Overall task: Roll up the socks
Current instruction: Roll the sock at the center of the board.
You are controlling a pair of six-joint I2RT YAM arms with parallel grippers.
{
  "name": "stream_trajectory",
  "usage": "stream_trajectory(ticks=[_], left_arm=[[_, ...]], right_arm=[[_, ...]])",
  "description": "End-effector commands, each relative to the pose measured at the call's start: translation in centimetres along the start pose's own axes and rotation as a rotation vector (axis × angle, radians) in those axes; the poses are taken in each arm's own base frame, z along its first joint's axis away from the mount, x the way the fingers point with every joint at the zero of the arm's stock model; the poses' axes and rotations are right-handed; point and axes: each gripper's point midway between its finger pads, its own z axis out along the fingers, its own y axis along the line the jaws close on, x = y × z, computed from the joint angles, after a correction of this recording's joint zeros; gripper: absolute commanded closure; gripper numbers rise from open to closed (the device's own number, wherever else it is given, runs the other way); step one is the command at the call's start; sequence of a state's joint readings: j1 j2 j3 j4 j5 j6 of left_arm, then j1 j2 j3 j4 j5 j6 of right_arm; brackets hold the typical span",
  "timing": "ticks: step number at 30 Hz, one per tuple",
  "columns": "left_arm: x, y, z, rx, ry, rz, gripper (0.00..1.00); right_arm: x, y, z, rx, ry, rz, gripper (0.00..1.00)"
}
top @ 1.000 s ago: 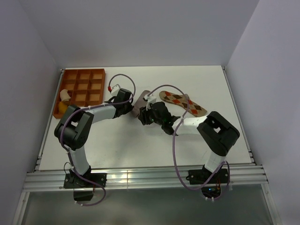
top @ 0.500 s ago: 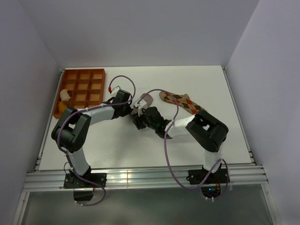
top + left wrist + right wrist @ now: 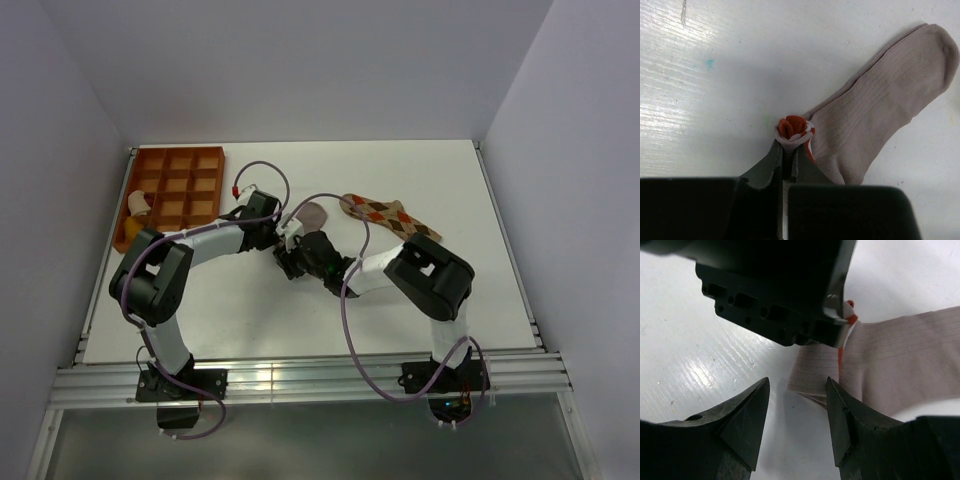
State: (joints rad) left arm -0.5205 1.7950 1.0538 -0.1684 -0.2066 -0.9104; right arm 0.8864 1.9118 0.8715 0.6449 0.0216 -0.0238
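The grey-brown sock (image 3: 880, 100) lies flat on the white table, toe pointing away. Its red-and-white striped cuff (image 3: 792, 129) is bunched up, and my left gripper (image 3: 788, 146) is shut on it. From above, this sock's toe (image 3: 313, 213) shows just right of the left gripper (image 3: 283, 232). My right gripper (image 3: 797, 390) stands open close beside it, jaws either side of a folded edge of the same sock (image 3: 815, 377) without touching it; the left gripper's black body (image 3: 775, 285) fills the top of that view. The argyle sock (image 3: 385, 215) lies flat further right.
An orange compartment tray (image 3: 175, 190) sits at the back left of the table, with a white and yellow item (image 3: 137, 212) by its left edge. Both arms' cables loop over the middle of the table. Grey walls close in the sides.
The right arm has swung left, away from the argyle sock, and come up against the left gripper. Its jaws have opened a little wider. The left gripper has kept its hold.
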Motion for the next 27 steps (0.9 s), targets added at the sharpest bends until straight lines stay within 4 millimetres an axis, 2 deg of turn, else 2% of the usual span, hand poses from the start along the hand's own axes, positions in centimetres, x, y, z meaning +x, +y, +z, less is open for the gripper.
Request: stream_trajectory(ticks=[1,6,9,12,15,18,19,22,27], left_arm=[[0.3,-0.6,-1.2,0.019,0.034,0.022,1.0],[0.6,-1.0,-1.1,0.036,0.054,0.025,1.0],[0.8,-1.1,-1.2,0.045,0.068,0.025,1.0],[1.0,-1.2,-1.3,0.05,0.076,0.024,1.0],[0.9,-1.5,-1.5,0.062,0.078,0.021,1.0],[0.9,-1.6,-1.6,0.068,0.084,0.018,1.0],[1.1,-1.7,-1.7,0.07,0.089,0.016,1.0],[1.1,-1.9,-1.8,0.085,0.087,-0.007,1.0],[0.7,-1.5,-1.8,0.099,0.073,-0.068,0.91]], right_arm=[[-2.0,0.2,1.0,0.018,-0.058,-0.029,0.43],[-0.9,-0.2,2.0,0.063,-0.031,-0.022,0.44],[-1.0,-0.5,2.1,0.084,-0.035,-0.021,0.48],[-0.8,-0.5,2.3,0.094,-0.014,-0.009,0.59],[0.4,-0.4,2.4,0.1,0.029,0.001,0.64],[0.9,-0.4,2.3,0.102,0.054,0.002,0.74],[1.0,-0.2,2.3,0.102,0.06,0.027,0.83],[1.5,0.1,2.2,0.094,0.087,0.055,1.0],[1.9,1.0,1.6,0.019,0.129,0.167,1.0]])
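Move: The rolled striped cuff of the grey sock, still pinched by the left hand, lies about 3 cm ahead of the open right hand, level sideways and 2 cm below it. From there the toe end is some 13 cm ahead and 7 cm right, the argyle sock roughly 12 cm ahead and 25 cm right, both about 4 cm lower. From the left hand the cuff roll's middle sits about 2 cm back, level sideways and 1 cm down. The right hand eases down and forward over the near edge of the grey sock's cuff roll, slightly to its left as well, some 2 cm in all and mostly down at first, then closes its fingers from about half open to shut, pinching the edge just on the robot's side of the left fingertips while turning about 5 degrees clockwise. The left hand stays put and keeps its hold on the roll, its squeeze easing only at the very end. ##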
